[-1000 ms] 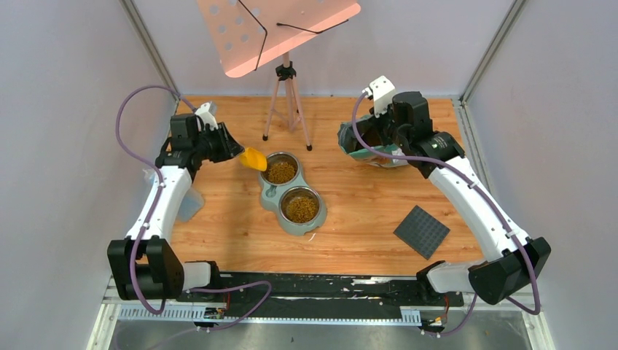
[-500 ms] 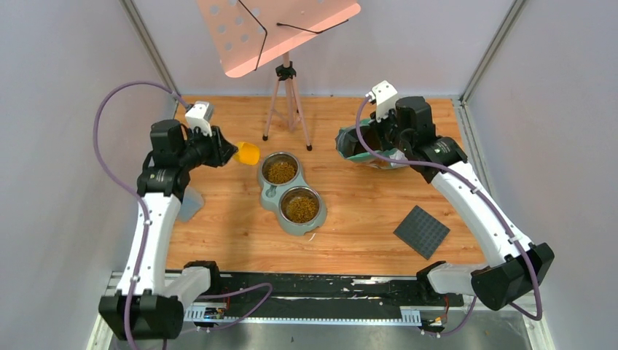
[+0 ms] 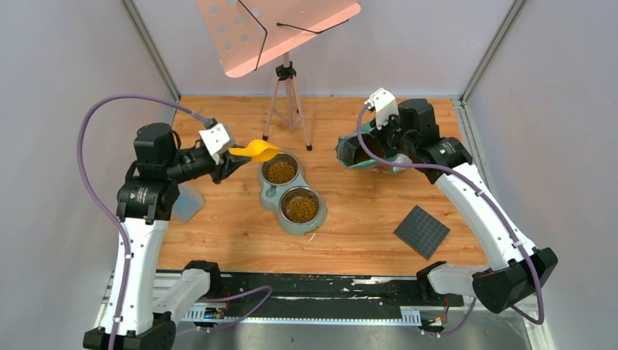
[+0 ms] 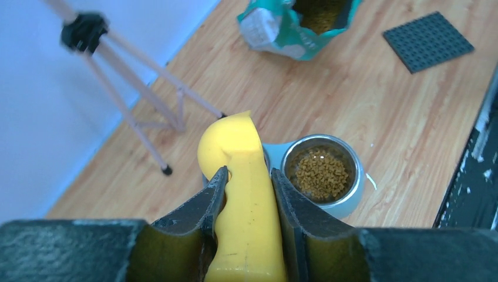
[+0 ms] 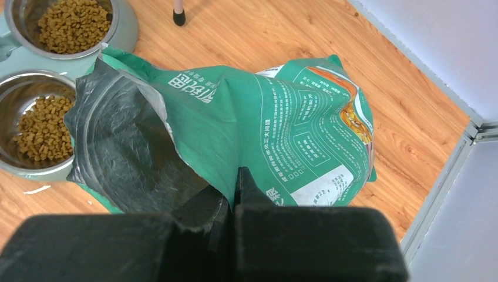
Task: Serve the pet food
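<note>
The pet food fills both steel bowls (image 3: 280, 171) (image 3: 300, 206) of a grey-blue double feeder (image 3: 270, 193). More of it shows inside the open teal-green bag (image 4: 320, 14). My left gripper (image 4: 248, 172) is shut on the handle of a yellow scoop (image 4: 244, 200). The scoop head (image 3: 256, 151) hovers by the far bowl's left rim. In the left wrist view one filled bowl (image 4: 320, 173) lies right of the scoop. My right gripper (image 5: 235, 176) is shut on the bag's rim (image 5: 276, 117), holding its mouth open at the back right (image 3: 364, 152).
A tripod (image 3: 288, 95) carrying a pink perforated board stands at the back centre, close behind the feeder. A dark grey studded plate (image 3: 421, 231) lies front right. A translucent container (image 3: 186, 204) sits by my left arm. Grey walls close in both sides.
My left arm has drawn back and risen, and the scoop has swung from tipped down to roughly level beside the far bowl. The right gripper and bag have shifted only slightly.
</note>
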Robot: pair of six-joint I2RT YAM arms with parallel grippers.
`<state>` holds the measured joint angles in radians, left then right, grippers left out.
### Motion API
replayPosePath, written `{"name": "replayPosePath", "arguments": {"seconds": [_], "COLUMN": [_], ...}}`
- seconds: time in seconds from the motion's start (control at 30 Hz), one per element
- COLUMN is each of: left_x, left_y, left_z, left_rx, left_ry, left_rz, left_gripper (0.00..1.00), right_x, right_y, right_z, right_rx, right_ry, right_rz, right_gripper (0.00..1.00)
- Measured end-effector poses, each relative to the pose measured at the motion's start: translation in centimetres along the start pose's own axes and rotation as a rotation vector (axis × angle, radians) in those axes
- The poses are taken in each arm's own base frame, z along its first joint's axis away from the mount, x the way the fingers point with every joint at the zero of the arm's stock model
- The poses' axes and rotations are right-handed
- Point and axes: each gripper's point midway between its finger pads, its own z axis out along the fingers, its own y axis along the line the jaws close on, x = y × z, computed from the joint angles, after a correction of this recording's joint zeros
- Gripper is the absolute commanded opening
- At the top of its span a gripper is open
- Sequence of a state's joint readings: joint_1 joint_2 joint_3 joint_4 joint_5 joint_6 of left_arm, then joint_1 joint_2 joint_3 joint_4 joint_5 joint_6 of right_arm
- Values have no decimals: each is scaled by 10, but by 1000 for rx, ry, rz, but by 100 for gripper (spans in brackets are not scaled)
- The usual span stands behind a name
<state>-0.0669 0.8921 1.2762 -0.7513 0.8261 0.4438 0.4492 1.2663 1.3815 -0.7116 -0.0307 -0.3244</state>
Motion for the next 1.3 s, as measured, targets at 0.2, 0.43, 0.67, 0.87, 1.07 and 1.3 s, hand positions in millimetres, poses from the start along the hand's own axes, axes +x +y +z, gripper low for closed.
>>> {"name": "replayPosePath", "arguments": {"seconds": [0.2, 0.43, 0.67, 0.87, 1.07, 1.3], "left_x": [-21, -72, -103, -101, -76, -56], "left_y": [-42, -79, -102, -80, -86, -91], "left_z": [25, 76, 119, 162, 198, 217], "left_rx": [237, 459, 469, 297, 266, 217], "left_ry": [-66, -191, -254, -208, -127, -54], "left_rz": [165, 239, 157, -31, -157, -218], "left_gripper": [0, 0, 0, 0, 0, 0], "right_x": [0, -3, 0, 0, -1, -1], "right_y": [5, 3, 3, 2, -2, -3], "right_z": [-7, -1, -5, -6, -8, -9], "right_rx": [-36, -38, -37, -30, -7, -3], "right_ry": [16, 37, 56, 60, 62, 64], "right_rz": [-12, -8, -3, -5, -5, -5], "right_gripper": [0, 0, 0, 0, 0, 0]}}
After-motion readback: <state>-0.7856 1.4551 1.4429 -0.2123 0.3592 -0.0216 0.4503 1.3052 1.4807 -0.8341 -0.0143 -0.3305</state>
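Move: The left gripper holds the yellow scoop. The green bag's open mouth lies about 30 cm to its right, 7 cm ahead and 8 cm below. Under the way there, roughly 28 cm lower, stand the far bowl, 10 cm ahead and 8 cm to the right, and the near bowl, about level with the hand and 13 cm to the right. From the right gripper, pinching the bag's rim, the mouth's middle is some 6 cm left and 5 cm lower, level fore and aft. Swing the left gripper about 24 cm to the right, above the bowls, rising 5 cm and turning some 35 degrees clockwise as it goes. Then turn it partly back while easing forward and down about 6 cm, tipping the scoop downward into the bag's mouth. Keep the scoop gripped, and let the right gripper keep pinching the rim, nearly still. ##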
